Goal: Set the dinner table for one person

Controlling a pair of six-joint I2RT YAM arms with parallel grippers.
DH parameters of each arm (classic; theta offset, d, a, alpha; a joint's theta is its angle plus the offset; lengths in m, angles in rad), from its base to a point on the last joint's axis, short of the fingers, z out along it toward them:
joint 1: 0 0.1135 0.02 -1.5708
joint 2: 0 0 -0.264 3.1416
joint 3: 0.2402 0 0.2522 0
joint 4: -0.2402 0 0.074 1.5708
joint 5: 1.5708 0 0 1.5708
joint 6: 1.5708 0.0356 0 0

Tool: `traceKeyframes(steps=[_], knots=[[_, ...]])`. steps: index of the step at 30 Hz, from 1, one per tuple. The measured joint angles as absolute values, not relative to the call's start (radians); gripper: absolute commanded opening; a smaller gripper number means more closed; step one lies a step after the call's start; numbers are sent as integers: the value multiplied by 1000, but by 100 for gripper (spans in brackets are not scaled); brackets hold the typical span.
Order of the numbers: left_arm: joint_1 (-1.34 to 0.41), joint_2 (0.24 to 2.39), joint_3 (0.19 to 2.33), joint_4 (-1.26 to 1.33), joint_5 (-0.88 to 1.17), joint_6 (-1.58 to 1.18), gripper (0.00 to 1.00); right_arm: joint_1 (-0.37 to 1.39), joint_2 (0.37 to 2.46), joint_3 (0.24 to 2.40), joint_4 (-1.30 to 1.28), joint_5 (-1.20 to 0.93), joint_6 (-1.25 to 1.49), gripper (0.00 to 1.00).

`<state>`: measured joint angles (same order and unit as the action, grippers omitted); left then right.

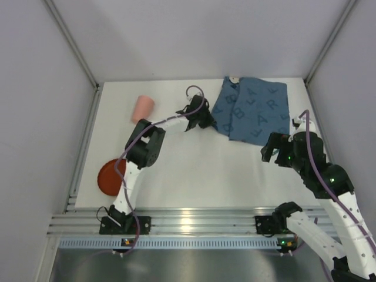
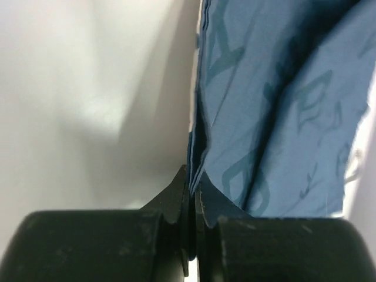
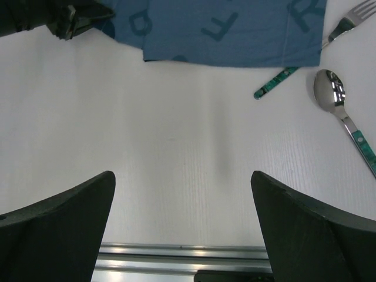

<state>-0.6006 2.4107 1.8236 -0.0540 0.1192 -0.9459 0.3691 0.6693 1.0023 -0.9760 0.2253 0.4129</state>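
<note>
The white dinner table [image 1: 194, 164] fills the top view. A blue cloth mat printed with letters [image 1: 255, 108] lies at its back right. My left gripper [image 1: 208, 122] is shut on the mat's left edge [image 2: 197, 176]; the folded cloth [image 2: 282, 106] runs up between its fingers. My right gripper [image 1: 276, 154] hangs open and empty over bare table [image 3: 182, 147] near the front rail. A fork [image 3: 346, 23] and a spoon [image 3: 338, 100] with green handles lie at the mat's right side.
A pink cup [image 1: 142, 108] lies on its side at the back left. A red plate [image 1: 110, 177] sits at the front left beside the left arm. The ribbed aluminium rail [image 1: 194, 223] runs along the front edge. Grey walls enclose the table.
</note>
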Motion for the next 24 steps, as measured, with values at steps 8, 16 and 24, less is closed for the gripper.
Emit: traceKeyframes(steps=[8, 16, 24], knots=[[-443, 1825, 1227, -194, -69, -878, 0, 369, 697, 910, -859, 140, 456, 100], [-464, 1250, 843, -324, -160, -869, 0, 369, 996, 815, -701, 21, 496, 100], [-466, 1130, 670, -472, -162, -889, 0, 400, 1252, 605, -451, -228, 644, 100]])
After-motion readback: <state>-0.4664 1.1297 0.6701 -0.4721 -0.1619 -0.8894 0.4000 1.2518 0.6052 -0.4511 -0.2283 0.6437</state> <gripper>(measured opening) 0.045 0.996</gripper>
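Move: Some 27 cm to the left hand's left and 24 cm back is the bare near-middle table where its pinched cloth is taken; the red plate is about 47 cm left and 27 cm back, the pink cup about 38 cm left and 7 cm ahead, all just below hand height. From the right hand, some 22 cm lower, the cloth's near right corner is about 17 cm ahead and 11 cm right, the fork 19 cm ahead and 13 cm right, the spoon 11 cm ahead and 17 cm right. Keeping its pinch on the cloth's left edge, the left hand sweeps it fast to the left and back, about 27 cm and 24 cm, arcing up some 10 cm midway and sinking again beside the red plate while the wrist turns counter-clockwise. The right hand, still wide open, drops about 20 cm and slides 10 cm left, tipping its fingers steeply down near the cloth's near right corner. ##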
